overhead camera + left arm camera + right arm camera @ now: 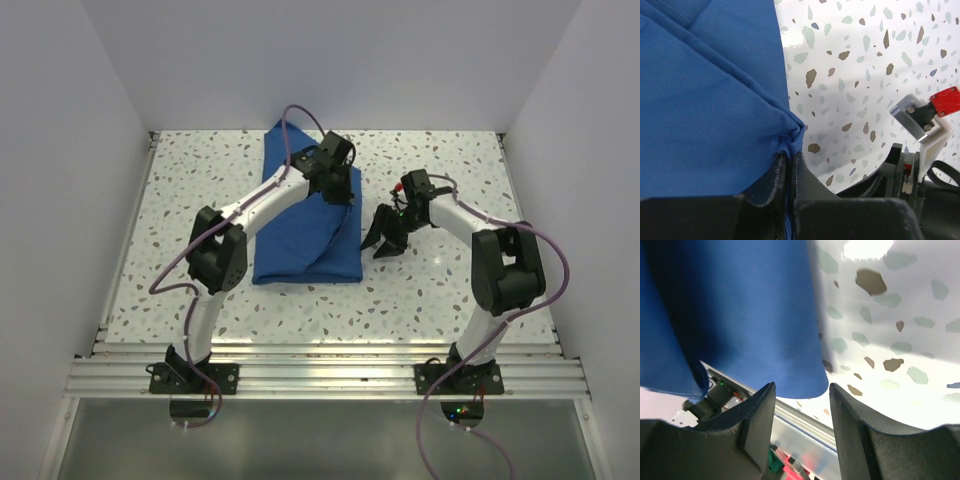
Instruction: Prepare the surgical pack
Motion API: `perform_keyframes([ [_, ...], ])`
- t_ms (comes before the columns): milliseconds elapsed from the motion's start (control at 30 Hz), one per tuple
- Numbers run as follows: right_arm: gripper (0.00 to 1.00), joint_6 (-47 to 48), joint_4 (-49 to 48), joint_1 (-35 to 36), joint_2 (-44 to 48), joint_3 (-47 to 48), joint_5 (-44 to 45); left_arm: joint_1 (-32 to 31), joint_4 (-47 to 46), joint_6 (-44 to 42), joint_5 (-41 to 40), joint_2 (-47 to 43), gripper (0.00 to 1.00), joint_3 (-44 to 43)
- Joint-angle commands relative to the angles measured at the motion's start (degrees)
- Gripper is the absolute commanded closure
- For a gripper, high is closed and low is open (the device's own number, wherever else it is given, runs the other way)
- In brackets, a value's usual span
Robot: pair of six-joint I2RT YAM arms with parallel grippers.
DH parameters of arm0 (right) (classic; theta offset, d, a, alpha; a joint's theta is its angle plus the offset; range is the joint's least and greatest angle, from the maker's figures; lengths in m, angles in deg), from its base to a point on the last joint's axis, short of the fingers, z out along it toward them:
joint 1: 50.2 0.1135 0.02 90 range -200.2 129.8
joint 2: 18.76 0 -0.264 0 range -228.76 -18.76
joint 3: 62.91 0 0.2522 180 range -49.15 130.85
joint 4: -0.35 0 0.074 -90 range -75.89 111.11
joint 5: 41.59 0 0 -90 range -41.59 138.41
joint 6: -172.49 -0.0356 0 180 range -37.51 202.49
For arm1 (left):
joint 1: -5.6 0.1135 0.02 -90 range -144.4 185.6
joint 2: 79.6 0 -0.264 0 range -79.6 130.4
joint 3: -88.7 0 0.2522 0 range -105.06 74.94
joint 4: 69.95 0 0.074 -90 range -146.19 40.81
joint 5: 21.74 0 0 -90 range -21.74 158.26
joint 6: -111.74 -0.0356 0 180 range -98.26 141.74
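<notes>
A royal-blue cloth drape (300, 240), part of the surgical pack, lies folded in the middle of the speckled table. My left gripper (348, 196) hangs over its right edge. In the left wrist view that gripper (789, 156) is shut on a bunched fold of the drape (705, 110). My right gripper (381, 244) hovers just right of the drape's near right corner and points toward it. Seen from the right wrist, it (801, 390) stands open with nothing between its fingers, and the drape's corner (740, 315) lies just beyond the tips.
White walls enclose the speckled table (450, 180) on three sides. An aluminium rail (330, 375) with both arm bases runs along the near edge. The right arm's wrist (925, 125) shows close by in the left wrist view.
</notes>
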Motion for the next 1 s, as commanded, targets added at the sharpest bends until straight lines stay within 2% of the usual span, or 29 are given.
perform_keyframes([
  [0, 0.49, 0.58, 0.21, 0.37, -0.16, -1.95, -1.49, -0.93, -3.47, 1.17, 1.85, 0.3, 1.0, -4.07],
  [533, 0.5, -1.36, -4.45, 0.81, -1.91, -6.87, -5.27, -0.93, -5.84, 1.17, 3.69, 5.66, 1.0, -5.91],
  [967, 0.5, -1.71, -4.89, 1.87, -2.88, -6.7, -5.71, -0.93, -7.16, 0.2, 6.07, 8.56, 1.0, -7.58],
])
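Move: The left hand, holding the raised flap of the blue drape by its edge, has the drape's right border to lay it on about 4 cm to its right, level ahead and some 11 cm below. The drape's near right corner lies roughly 16 cm back and 4 cm right of that hand. From the open right hand that corner is about 6 cm back, 4 cm left and 6 cm down; the flap's slanting edge is some 12 cm left of it, level ahead. Sinking almost straight down by about 5 cm, with a slight drift right, the left hand lowers the pinched flap edge towards the drape's right border, its fingers staying shut. The right hand meanwhile comes back and down in steps, roughly 3.5 cm each way, tipping its fingers a little back, half open, until they straddle the space just above the near right corner; no grip on it yet. ##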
